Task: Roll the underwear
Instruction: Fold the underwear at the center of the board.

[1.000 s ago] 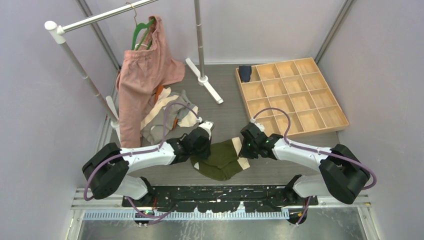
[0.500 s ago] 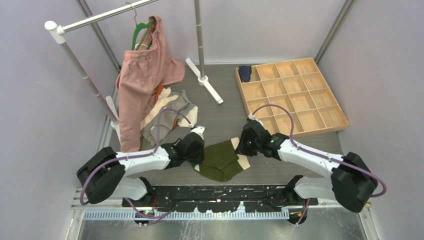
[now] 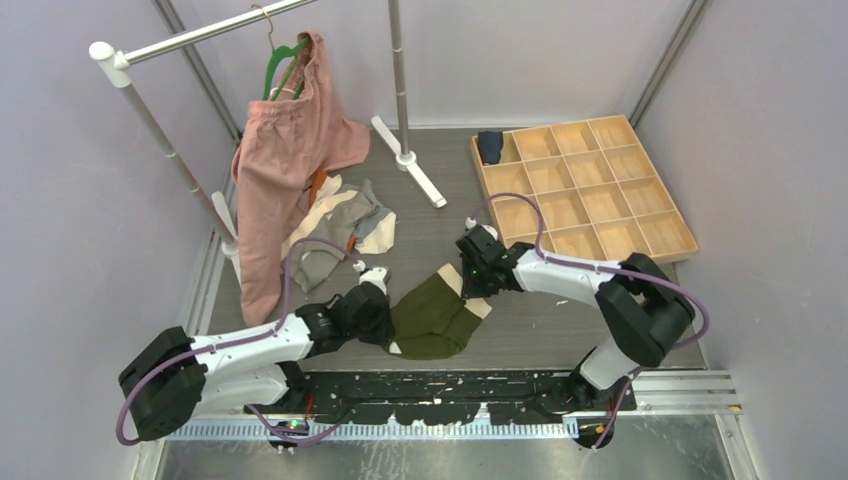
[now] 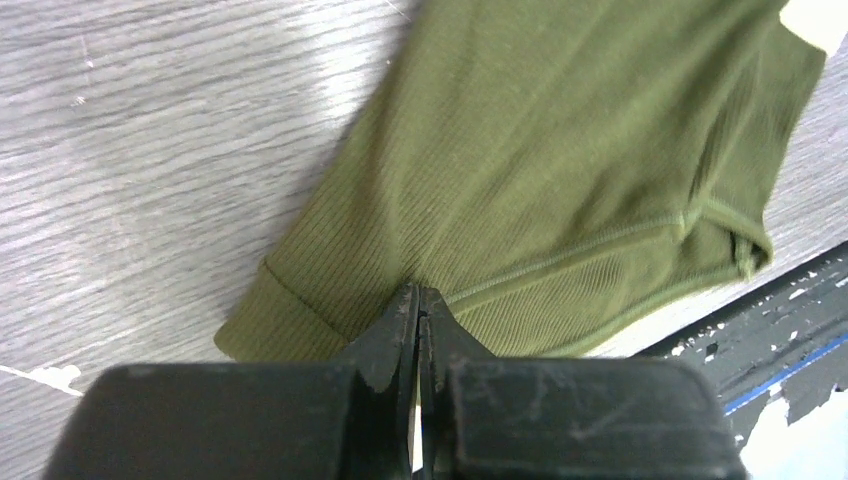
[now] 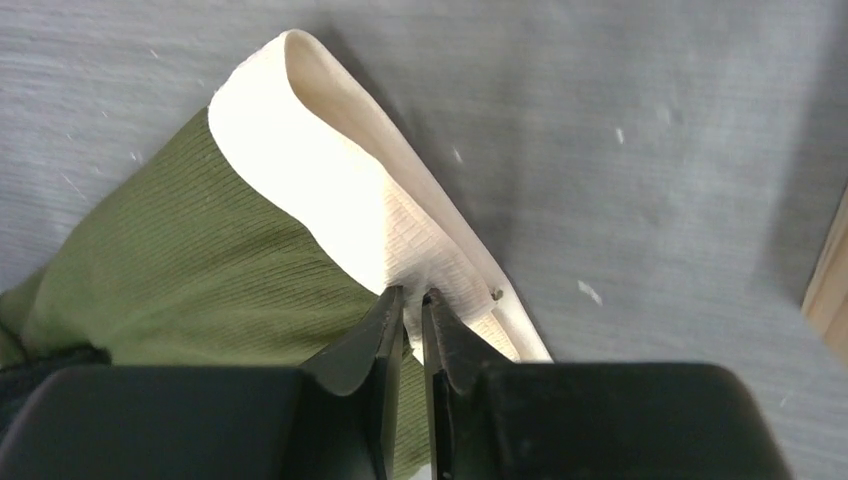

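Note:
An olive green underwear [image 3: 430, 315] with a cream waistband [image 5: 330, 190] lies stretched on the grey table between my two arms. My left gripper [image 3: 380, 320] is at its near-left end. In the left wrist view the left gripper [image 4: 418, 292] is shut on the hem of the green fabric [image 4: 560, 150]. My right gripper [image 3: 468, 282] is at the far-right end. In the right wrist view the right gripper [image 5: 413, 298] pinches a fold of the waistband, with the green cloth [image 5: 200, 270] to its left.
A pile of other underwear [image 3: 345, 225] lies at the back left, under a large pink garment [image 3: 285, 165] on a green hanger [image 3: 283, 60]. The rack's foot [image 3: 410, 165] stands behind. A wooden compartment tray [image 3: 640, 240] at the right holds a navy roll [image 3: 489, 146].
Both grippers have shifted left with the olive underwear held between them. The right gripper also moved farther from me, and the left arm pulled back toward the near left.

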Available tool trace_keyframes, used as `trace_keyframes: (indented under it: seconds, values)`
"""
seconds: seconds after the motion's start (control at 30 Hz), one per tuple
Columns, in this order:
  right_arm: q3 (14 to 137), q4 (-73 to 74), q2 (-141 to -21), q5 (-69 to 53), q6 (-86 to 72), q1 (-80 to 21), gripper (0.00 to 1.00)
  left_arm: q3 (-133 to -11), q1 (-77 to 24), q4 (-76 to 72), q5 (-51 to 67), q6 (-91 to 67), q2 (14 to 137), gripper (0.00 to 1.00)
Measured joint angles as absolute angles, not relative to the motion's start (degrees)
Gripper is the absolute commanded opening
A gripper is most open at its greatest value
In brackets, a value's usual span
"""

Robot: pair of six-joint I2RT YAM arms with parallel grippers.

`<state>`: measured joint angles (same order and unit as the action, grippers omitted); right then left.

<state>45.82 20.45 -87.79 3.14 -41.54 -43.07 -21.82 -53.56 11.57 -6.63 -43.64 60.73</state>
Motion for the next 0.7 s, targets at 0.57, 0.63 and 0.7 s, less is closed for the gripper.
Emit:
trace_keyframes:
  seconds: [0.57, 0.63, 0.7]
  values:
    - [52.71, 24.6, -77.89, 10.31, -31.64, -41.19, 0.7, -30.22, -47.92, 18.87, -13.06, -40.71, 52.53, 0.51]
    - [52.93, 25.85, -76.47, 10.76, -34.28, -40.23, 0.75, -30.57, -44.88, 18.46, -12.8, -39.29, 53.82, 0.55]
    - [53.89, 26.96, -76.34, 10.83, -37.67, -39.57, 0.76, -30.52, -42.15, 18.04, -12.03, -37.93, 55.77, 0.57]
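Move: Near the left hand's closed tips, which are on its left end, the green underwear has its middle about 8 cm to the right and 3 cm ahead, a centimetre lower; the grey clothes pile lies some 20 cm ahead and 9 cm left of that hand. For the right hand, its tips at the cream waistband, the underwear's middle is about 6 cm left and 5 cm back, and the compartment tray's middle some 19 cm ahead and 23 cm right. Sweeping low and forward about 4 cm, the right hand pushes along the cream waistband, then lifts off, rising to some 10 cm higher with its fingers tipping up about 15 degrees and opening wide. The left hand lingers on the underwear's left end, then comes free, going up and forward about 7 cm and a little left as its closed fingers open to half. ##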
